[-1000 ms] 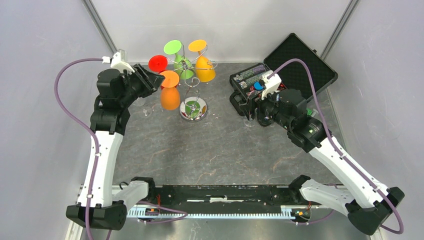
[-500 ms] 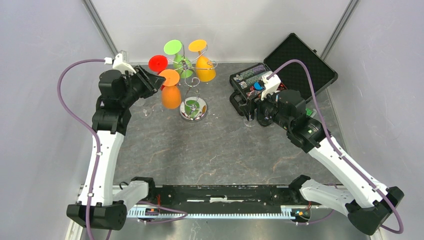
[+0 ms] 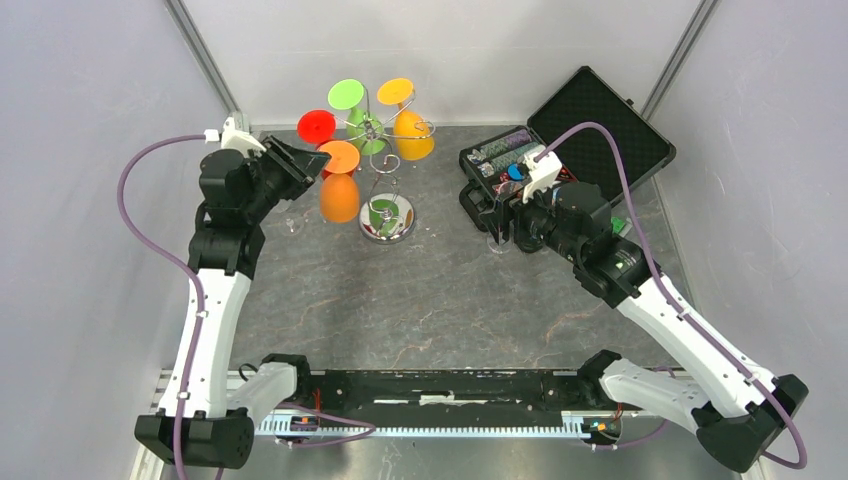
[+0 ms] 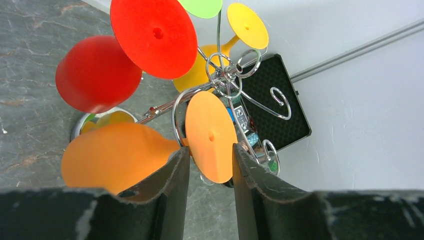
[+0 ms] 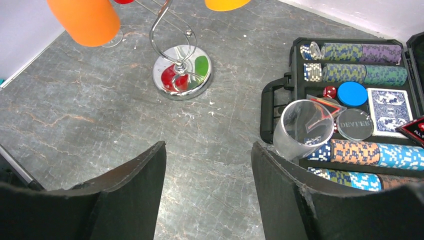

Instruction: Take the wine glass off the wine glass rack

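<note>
The wine glass rack is a chrome wire stand with a round shiny base, at the back centre of the table. Orange, red, green and yellow glasses hang upside down from its curled arms. My left gripper is part open around the round foot of the orange wine glass. In the left wrist view that foot fills the gap between both fingers, and the bowl hangs to the left. My right gripper stands open and holds nothing, right of the rack base.
An open black poker chip case lies at the back right. A clear glass stands at its near edge, beside my right gripper. Another clear glass stands on the table under the left arm. Grey walls close in the sides and back.
The left jaws have narrowed around the orange glass's foot, and the left wrist has tilted slightly. The right arm has stayed still.
</note>
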Tool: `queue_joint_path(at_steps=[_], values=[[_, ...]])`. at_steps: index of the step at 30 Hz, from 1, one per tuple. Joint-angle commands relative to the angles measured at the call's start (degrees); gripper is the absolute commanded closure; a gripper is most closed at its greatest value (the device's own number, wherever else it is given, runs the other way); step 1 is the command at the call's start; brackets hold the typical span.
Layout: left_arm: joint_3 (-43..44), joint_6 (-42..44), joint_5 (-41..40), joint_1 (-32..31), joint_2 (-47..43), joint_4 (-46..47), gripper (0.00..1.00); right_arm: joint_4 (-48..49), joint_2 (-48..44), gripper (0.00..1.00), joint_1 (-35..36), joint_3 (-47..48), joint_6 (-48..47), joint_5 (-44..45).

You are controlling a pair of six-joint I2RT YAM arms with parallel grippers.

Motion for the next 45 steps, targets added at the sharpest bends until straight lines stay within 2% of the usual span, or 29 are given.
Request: queue_joint_path(at_steps=[1, 6, 13, 19, 30, 32, 40, 45], values=[[-1.94, -6.87, -2.59, 0.06, -2.71, 4.6, 0.62, 2.01, -1.61, 0.33, -0.18, -1.05, 0.78, 2.02], [-2.5, -9.08, -2.64, 0.02, -3.55, 6.17, 0.67, 2.01, -1.84, 0.33, -0.17, -1.42, 1.03, 2.43], [-3.16, -9.31, -5.44, -0.01, -2.61, 6.1, 0.66, 1.79, -2.95, 0.34, -0.17, -2.0, 0.77, 3.74], [-6.05, -15.87, -3.55, 0.04, -1.28, 11.41, 0.66, 1.86, -3.74, 0.33, -0.18, -2.46, 0.78, 4.08], [-6.88, -19.67, 0.57, 0.05, -0.62, 13.85, 0.68, 1.84, -3.89, 0.33, -0.17, -2.99, 0.58, 4.48], [-6.61, -19.11, 0.8, -0.02, -0.29, 13.32, 0.7, 1.89, -3.79, 0.33, -0.17, -2.99, 0.55, 4.46], [-5.89, -15.88, -0.58, 0.01, 0.01, 10.15, 0.96, 1.89, -3.88, 0.34, -0.19, -3.0, 0.77, 4.37], [-4.06, -15.43, -0.89, 0.03, -1.23, 8.71, 0.98, 2.22, -3.93, 0.34, -0.18, -2.93, 0.97, 4.3]])
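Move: The orange wine glass hangs foot up from the rack; the middle of its foot lies about 3 cm to the right of the left fingertips and 1 cm ahead, level with them. The red glass's foot is some 7 cm ahead and 2 cm to the left, and the rack's hub about 5 cm ahead and 9 cm to the right, both at much the same height. From the right hand the orange foot lies some 32 cm to the left, 8 cm ahead and 6 cm higher. The orange foot is met by the left hand's half-open fingers: after a small lift the hand eases forward and then sinks, ending about 1.5 cm ahead and 1 cm lower, while it rolls some 15 degrees, left side down. The fingers then close almost fully and pinch the flat foot at its near rim. ##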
